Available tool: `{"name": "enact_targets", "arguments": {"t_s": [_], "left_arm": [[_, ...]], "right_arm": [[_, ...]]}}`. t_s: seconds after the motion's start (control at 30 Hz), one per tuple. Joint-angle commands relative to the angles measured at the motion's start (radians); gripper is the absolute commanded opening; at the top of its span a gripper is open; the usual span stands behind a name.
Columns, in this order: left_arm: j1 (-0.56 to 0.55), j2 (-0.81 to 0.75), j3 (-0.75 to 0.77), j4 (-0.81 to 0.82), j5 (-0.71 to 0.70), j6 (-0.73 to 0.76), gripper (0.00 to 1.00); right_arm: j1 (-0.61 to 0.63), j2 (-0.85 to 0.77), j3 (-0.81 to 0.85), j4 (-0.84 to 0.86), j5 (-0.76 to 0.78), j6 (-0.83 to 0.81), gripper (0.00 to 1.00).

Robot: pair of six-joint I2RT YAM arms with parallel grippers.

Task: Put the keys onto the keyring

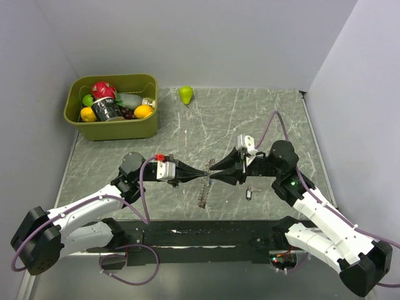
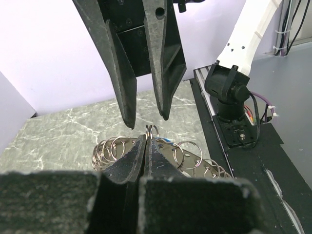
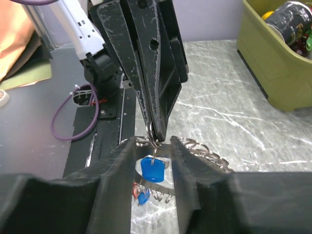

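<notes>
The keyring (image 1: 202, 192) is a thin grey band strung with several small split rings, hanging just below where both grippers meet at mid-table. My left gripper (image 2: 146, 139) is shut on one small split ring (image 2: 152, 130) at the top of it. A blue-tagged key (image 3: 152, 168) dangles from that ring. My right gripper (image 3: 152, 146) faces the left one, open, with a finger on each side of the blue tag and a gap showing on both sides. Lower on the keyring hang a red and a blue tag (image 3: 142, 195). A dark-tagged key (image 1: 249, 193) lies on the table to the right.
An olive bin (image 1: 75, 119) with fruit and a can stands at the back left. A green pear (image 1: 185, 94) lies near the back wall. The black mounting rail (image 1: 206, 234) runs along the near edge, with purple cables (image 1: 144, 194) looping from the arms.
</notes>
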Motion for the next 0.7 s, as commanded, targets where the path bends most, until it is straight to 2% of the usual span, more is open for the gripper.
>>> {"name": "enact_targets", "arguments": {"t_s": [0.0,0.4,0.47,0.6,0.67], "left_arm": [[-0.003,-0.006,0.024,0.105,0.030,-0.016,0.01],[-0.003,0.007,0.038,0.112,0.033,-0.024,0.01],[-0.003,0.010,0.044,0.105,0.040,-0.024,0.01],[-0.004,0.008,0.041,0.125,0.037,-0.036,0.01],[-0.004,0.011,0.047,0.127,0.048,-0.045,0.01]], "right_arm": [[-0.004,0.013,0.010,0.075,-0.039,0.026,0.37],[-0.004,0.026,-0.001,0.063,-0.037,0.020,0.36],[-0.003,0.029,-0.005,0.069,-0.036,0.023,0.33],[-0.003,0.041,-0.004,0.064,-0.040,0.023,0.17],[-0.003,0.041,-0.005,0.075,-0.046,0.028,0.13]]}}
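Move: The small split ring pinched in the left fingertips stands upright just beyond the right fingers, about 1 cm to the right hand's left and level with it in reach and height; from the left hand it is about 1 cm to the right, level in the other two ways. From the right hand, the blue key hangs some 4 cm below, 1 cm left and 1 cm back, and the large keyring's middle some 6 cm below, 1 cm left and 1 cm back. The right hand, its half-open fingers already straddling the small split ring in front of the left fingertips, eases down and left by only about half a centimetre each, with its wrist all but steady. It pauses there and then narrows its fingers to a small gap, bringing both tips in on the ring from either side, while the left hand stays in place and keeps its pinch on the same ring to hold it and the hanging keyring steady. ##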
